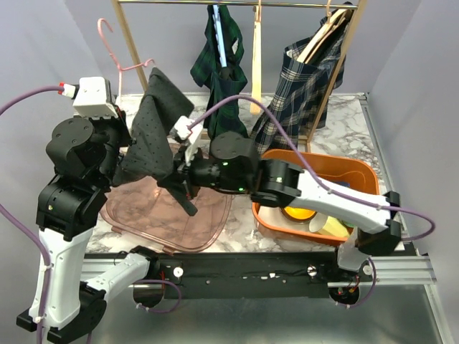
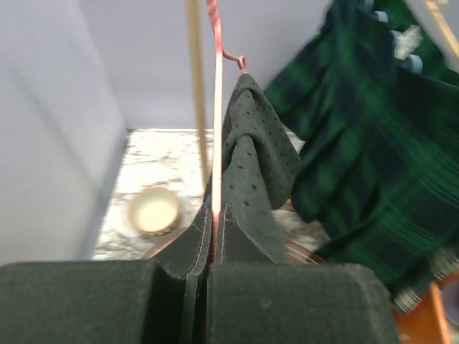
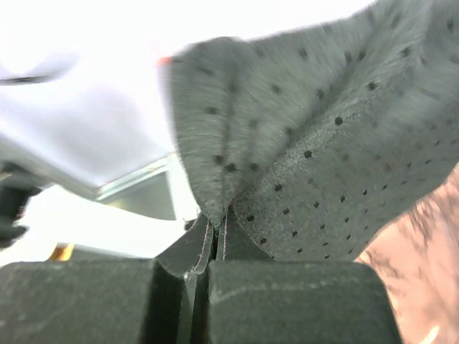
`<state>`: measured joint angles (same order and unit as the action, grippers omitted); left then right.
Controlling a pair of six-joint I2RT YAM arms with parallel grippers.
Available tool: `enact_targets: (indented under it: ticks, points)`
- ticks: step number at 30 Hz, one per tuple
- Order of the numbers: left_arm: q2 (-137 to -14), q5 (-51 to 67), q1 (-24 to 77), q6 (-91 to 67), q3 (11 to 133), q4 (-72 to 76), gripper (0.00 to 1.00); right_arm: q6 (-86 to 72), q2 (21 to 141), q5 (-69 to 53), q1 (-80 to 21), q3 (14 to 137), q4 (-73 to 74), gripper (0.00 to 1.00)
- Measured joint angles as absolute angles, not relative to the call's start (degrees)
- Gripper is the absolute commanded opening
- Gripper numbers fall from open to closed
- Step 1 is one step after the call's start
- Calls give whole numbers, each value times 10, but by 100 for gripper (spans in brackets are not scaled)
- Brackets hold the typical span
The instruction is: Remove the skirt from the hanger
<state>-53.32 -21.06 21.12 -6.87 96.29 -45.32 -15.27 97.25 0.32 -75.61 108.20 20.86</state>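
A dark grey dotted skirt (image 1: 154,132) hangs on a pink wire hanger (image 1: 133,67), held in the air above the table's left side. In the left wrist view my left gripper (image 2: 213,215) is shut on the hanger's (image 2: 216,107) thin pink wire, with the skirt (image 2: 258,158) draped to its right. From the right, my right gripper (image 1: 183,163) reaches in; its jaws (image 3: 219,223) are shut on a fold of the skirt's (image 3: 323,158) fabric. From overhead the skirt hides the left fingertips.
A clear pink tray (image 1: 172,218) lies below the skirt. An orange bin (image 1: 362,172) with yellow items sits at the right. A green plaid skirt (image 1: 219,72) and a navy plaid skirt (image 1: 308,86) hang on the wooden rack (image 1: 129,43). A small cream bowl (image 2: 153,210) stands on the marble.
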Motion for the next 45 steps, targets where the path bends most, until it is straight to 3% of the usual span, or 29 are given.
enact_targets:
  ticks: [9, 24, 32, 45]
  points:
    - [-533, -347, 211, -28, 961, -395, 0, -85, 848, -154, -755, 1007, 178, 1]
    - [-526, -438, 211, 17, 961, -335, 0, -60, 807, -206, -756, 949, 100, 1]
    - [-528, -457, 215, 25, 964, -316, 0, -107, 661, -77, -759, 727, -80, 1]
    - [-561, -522, 215, 59, 961, -291, 0, -109, 583, 36, -762, 649, -150, 1]
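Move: You already hold the pink hanger in the left gripper and the hem side of the grey skirt in the right. The skirt's middle is some 7 cm right of the left hand, 2 cm ahead and 7 below; from the right hand it is about 10 cm ahead, 5 left and 3 above. The green plaid skirt hangs roughly 20 cm ahead of the right hand and 14 to its right, at similar height. Pull the two grippers apart, both kept shut: swing the left one about 9 cm left and 4 cm up with the hanger, turning it some 30 degrees counter-clockwise. Draw the right one back, right and up with the pinched grey cloth, then on to the right and a little forward again, about 15 cm rightward in all, its fingers tilting upward. ##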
